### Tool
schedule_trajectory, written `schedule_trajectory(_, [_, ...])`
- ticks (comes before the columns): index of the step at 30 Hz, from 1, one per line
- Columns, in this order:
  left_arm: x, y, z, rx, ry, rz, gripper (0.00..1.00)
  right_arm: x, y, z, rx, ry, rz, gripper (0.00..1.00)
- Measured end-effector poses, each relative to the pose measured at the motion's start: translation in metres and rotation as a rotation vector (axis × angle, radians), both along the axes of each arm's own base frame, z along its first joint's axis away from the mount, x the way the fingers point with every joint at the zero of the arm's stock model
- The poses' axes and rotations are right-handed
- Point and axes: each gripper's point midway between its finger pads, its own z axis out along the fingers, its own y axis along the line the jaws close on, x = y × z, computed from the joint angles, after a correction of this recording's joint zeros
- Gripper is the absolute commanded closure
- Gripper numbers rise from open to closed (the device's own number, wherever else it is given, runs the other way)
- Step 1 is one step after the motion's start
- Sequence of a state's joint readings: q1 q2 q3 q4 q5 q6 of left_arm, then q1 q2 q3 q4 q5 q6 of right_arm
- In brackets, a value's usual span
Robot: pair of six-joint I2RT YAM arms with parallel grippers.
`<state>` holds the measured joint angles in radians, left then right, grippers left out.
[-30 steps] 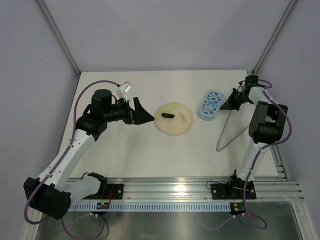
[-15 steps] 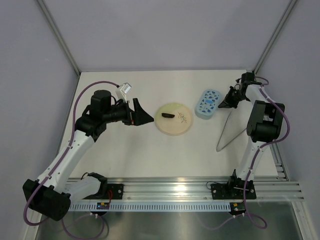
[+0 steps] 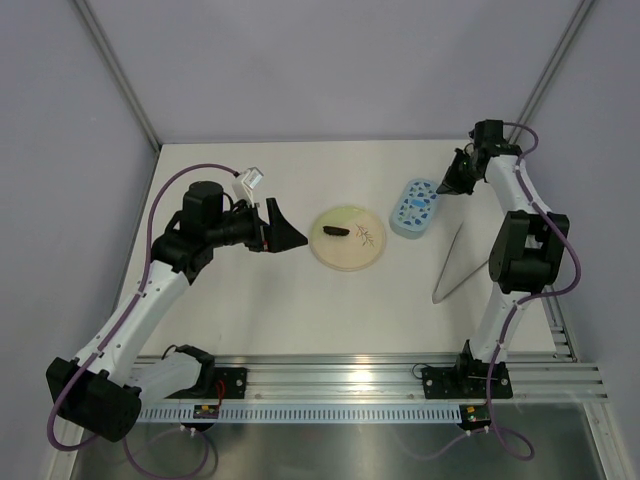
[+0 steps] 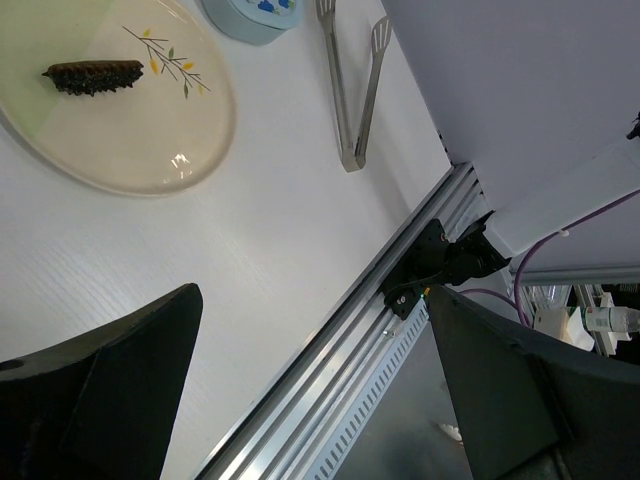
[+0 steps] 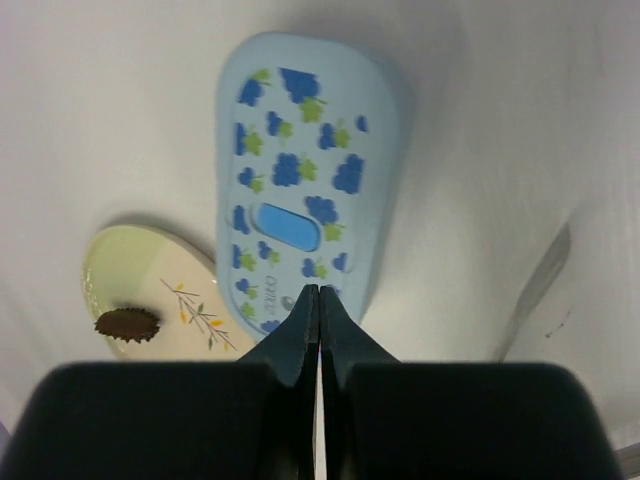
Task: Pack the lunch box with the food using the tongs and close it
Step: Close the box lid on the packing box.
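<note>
The pale-blue lunch box [image 3: 416,209] lies right of the plate with its dotted lid on; it also shows as the lunch box [image 5: 300,190] and the lunch box [image 4: 255,12]. One dark brown spiky food piece [image 3: 335,232] rests on the round plate [image 3: 350,258]. The same food piece [image 4: 92,75] and food piece [image 5: 128,324] appear in the wrist views. Silver tongs [image 3: 450,265] lie on the table right of the box, the tongs [image 4: 345,90] untouched. My right gripper [image 3: 446,187] is shut and empty, just beyond the box's far right end, right gripper [image 5: 318,290]. Left of the plate, my left gripper [image 3: 295,235] hangs open, left gripper [image 4: 312,292].
The white table is walled on three sides. An aluminium rail [image 3: 340,380] with the arm bases runs along the near edge. The plate [image 4: 190,150] has a painted twig.
My right gripper, still shut, has drawn back from the lunch box's right side toward the far wall. The left arm has not moved.
</note>
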<state>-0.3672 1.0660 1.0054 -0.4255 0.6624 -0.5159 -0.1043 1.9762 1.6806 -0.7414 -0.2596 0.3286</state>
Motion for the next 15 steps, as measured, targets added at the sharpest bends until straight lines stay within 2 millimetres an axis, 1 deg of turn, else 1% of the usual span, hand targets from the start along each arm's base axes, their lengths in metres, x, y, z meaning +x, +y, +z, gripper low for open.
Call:
schedule_trajectory(3, [0.000,0.000,0.000,0.001,0.000,0.001,0.01,0.011,0.016,0.019,-0.015,-0.049,0.034,1.00])
schedule_trajectory(5, [0.000,0.000,0.000,0.001,0.000,0.001,0.01,0.015,0.027,0.023,-0.017,-0.063,0.055,1.00])
schedule_trajectory(6, [0.000,0.000,0.000,0.001,0.000,0.002,0.01,0.016,0.030,0.021,-0.017,-0.059,0.060,1.00])
schedule_trajectory(7, [0.000,0.000,0.000,0.002,0.000,0.002,0.01,0.016,0.030,0.017,-0.018,-0.051,0.059,1.00])
schedule_trajectory(9, [0.001,0.001,-0.001,0.005,-0.002,0.003,0.01,0.017,0.028,0.000,-0.026,-0.015,0.047,1.00])
schedule_trajectory(13, [0.001,0.001,-0.001,0.009,-0.007,0.004,0.01,0.012,0.024,-0.046,-0.041,0.089,0.031,1.00])
schedule_trajectory(14, [0.001,0.001,-0.001,0.010,-0.008,0.003,0.01,0.012,0.028,-0.051,-0.014,0.098,0.033,1.00])
schedule_trajectory(15, [0.001,0.001,-0.001,0.010,-0.008,0.004,0.01,0.014,0.029,-0.050,-0.019,0.089,0.034,1.00])
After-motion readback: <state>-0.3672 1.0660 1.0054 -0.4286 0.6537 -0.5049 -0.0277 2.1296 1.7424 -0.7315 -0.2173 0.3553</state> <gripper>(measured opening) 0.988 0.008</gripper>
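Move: The lunch box with its lid on lies about 5 cm to the right hand's left, level with it fore and aft, its middle some 8 cm below. The plate is about 21 cm left and 6 cm back, the dark sea cucumber on it about 24 cm left and 4 cm back; the metal tongs lie some 6 cm right and 13 cm back, all roughly 11 cm down. From the left hand, the box is about 20 cm ahead, 27 cm right and 23 cm below. The box lid gets another approach from above: the shut right fingers first swing about 3 cm left and a little forward over the lid while rising some 2 cm, then drop quickly, about 7 cm, towards the right end of its blue button. The hand tips down several degrees on the way; whether the fingertips already touch can't be told. ##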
